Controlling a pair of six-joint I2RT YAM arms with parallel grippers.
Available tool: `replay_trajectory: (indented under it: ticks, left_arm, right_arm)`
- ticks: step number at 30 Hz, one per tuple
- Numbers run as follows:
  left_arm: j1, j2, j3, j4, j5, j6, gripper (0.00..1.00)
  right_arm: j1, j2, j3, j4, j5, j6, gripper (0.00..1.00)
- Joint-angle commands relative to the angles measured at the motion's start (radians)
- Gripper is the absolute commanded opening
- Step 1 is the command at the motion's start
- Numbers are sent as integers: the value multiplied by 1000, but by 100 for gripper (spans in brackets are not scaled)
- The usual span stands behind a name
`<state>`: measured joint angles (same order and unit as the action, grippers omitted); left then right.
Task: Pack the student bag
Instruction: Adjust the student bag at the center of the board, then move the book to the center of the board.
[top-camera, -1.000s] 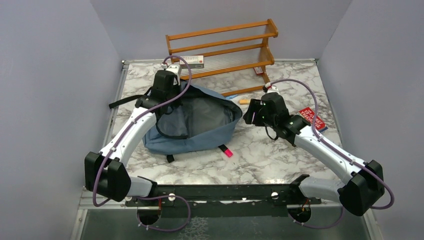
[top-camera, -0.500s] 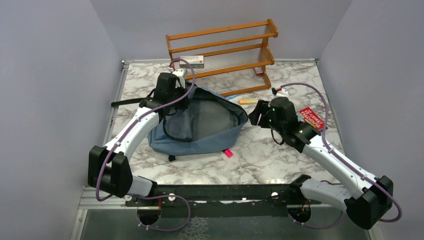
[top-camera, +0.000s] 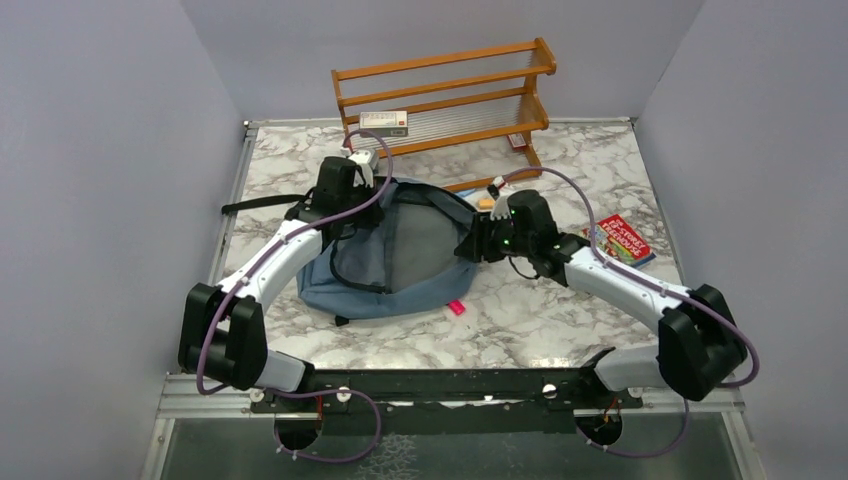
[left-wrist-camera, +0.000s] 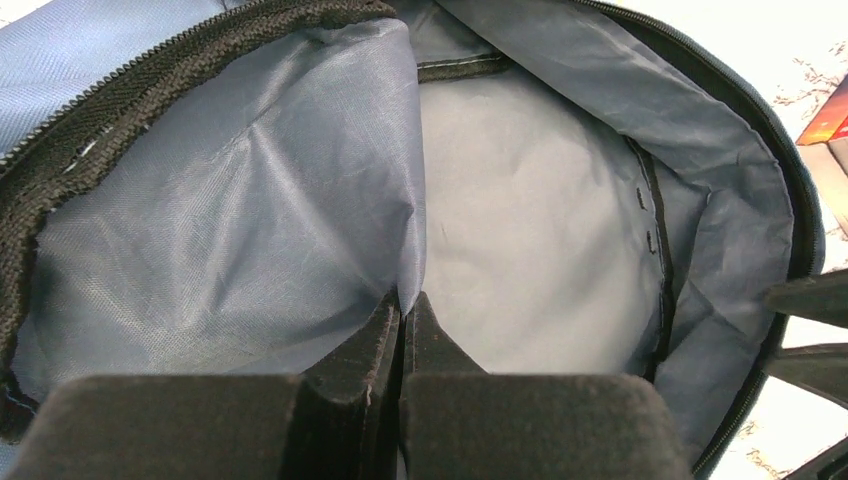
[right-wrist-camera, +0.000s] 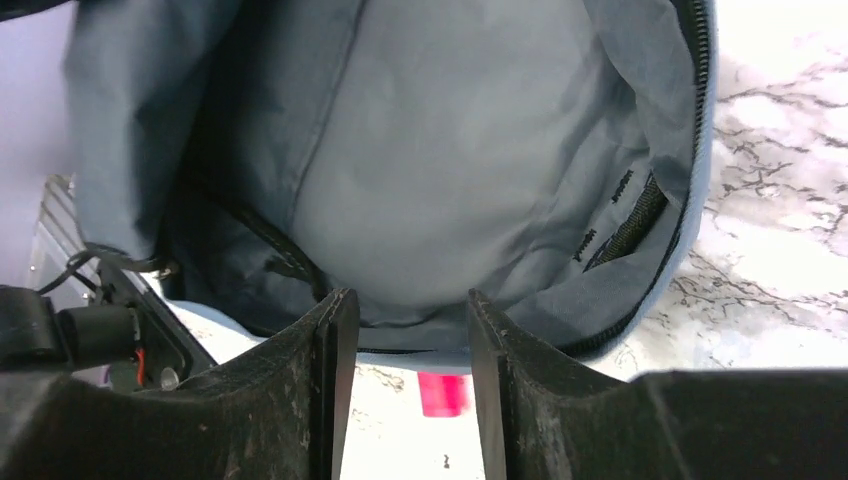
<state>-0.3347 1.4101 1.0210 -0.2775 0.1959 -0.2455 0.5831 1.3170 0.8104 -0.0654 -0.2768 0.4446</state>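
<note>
The student bag (top-camera: 395, 295) lies open at the table's middle, dusty blue outside with grey lining (left-wrist-camera: 530, 220) inside. My left gripper (top-camera: 338, 222) is at its left rim. In the left wrist view that gripper (left-wrist-camera: 405, 305) is shut on a fold of the lining and holds the flap up. My right gripper (top-camera: 470, 246) is at the bag's right rim. In the right wrist view it (right-wrist-camera: 405, 305) is open, and the bag's zipper edge (right-wrist-camera: 640, 300) runs just past its fingertips. The bag's inside (right-wrist-camera: 440, 150) holds nothing that I can see.
A wooden rack (top-camera: 445, 95) stands at the back with a small box (top-camera: 383, 122) on it. A red book (top-camera: 625, 240) lies to the right. A pink marker (top-camera: 456, 306) lies by the bag's near edge and an orange item (top-camera: 487, 203) behind it. A black strap (top-camera: 255, 205) trails left.
My right arm has swung left from near the red book to the bag's right rim, and its jaws have narrowed. My left gripper has lowered the flap and moved it slightly to the front right, with the opening no wider.
</note>
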Motion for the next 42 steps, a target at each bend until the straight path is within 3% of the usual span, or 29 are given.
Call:
replay_trajectory:
  ticks: [1, 7, 13, 19, 23, 28, 35, 42]
  left_arm:
    - [0, -15, -60, 44, -50, -15, 0]
    - [0, -17, -134, 30, -150, -80, 0]
    - [0, -23, -150, 24, -207, -149, 1]
    - [0, -59, -101, 46, -130, -144, 33]
    - [0, -75, -47, 33, -87, -121, 46]
    - [0, -93, 0, 33, -32, -110, 54]
    - [0, -81, 32, 47, 15, -101, 57]
    - [-2, -73, 58, 75, 69, -118, 58]
  right_arm:
    - [-2, 72, -10, 67, 39, 19, 47]
    - [-2, 100, -66, 7, 187, 59, 46]
    - [-2, 56, -100, 48, 107, 57, 46]
    - [-2, -44, -67, 38, 65, 33, 48]
    - [-2, -115, -39, -23, 163, 42, 52]
    - [-2, -196, -13, -131, 379, 86, 58]
    - [-2, -217, 33, -264, 576, 133, 64]
    - [-22, -151, 91, -352, 667, 159, 76]
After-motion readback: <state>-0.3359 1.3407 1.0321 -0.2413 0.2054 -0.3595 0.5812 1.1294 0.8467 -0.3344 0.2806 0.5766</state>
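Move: The left gripper, shut on the fold of lining inside the open student bag, has the bag's middle about 10 cm back, neither left nor right, and 9 cm below; the black strap lies some 28 cm to its left, 2 cm farther out. The half-open right gripper is over the bag's right rim, about 1 cm ahead and 6 cm below. From it, the pink marker is 13 cm back and 3 cm left, the yellow highlighter 10 cm ahead and 4 cm right, both about 14 cm lower. Lower the left gripper about 5 cm into the bag with the fold still pinched, easing a little left, then open to just over half to let go and rise straight out. Meanwhile sink the half-open right gripper some 6 cm at the right rim, then lift it and swing right, away from the bag, turning clockwise and opening wider. ##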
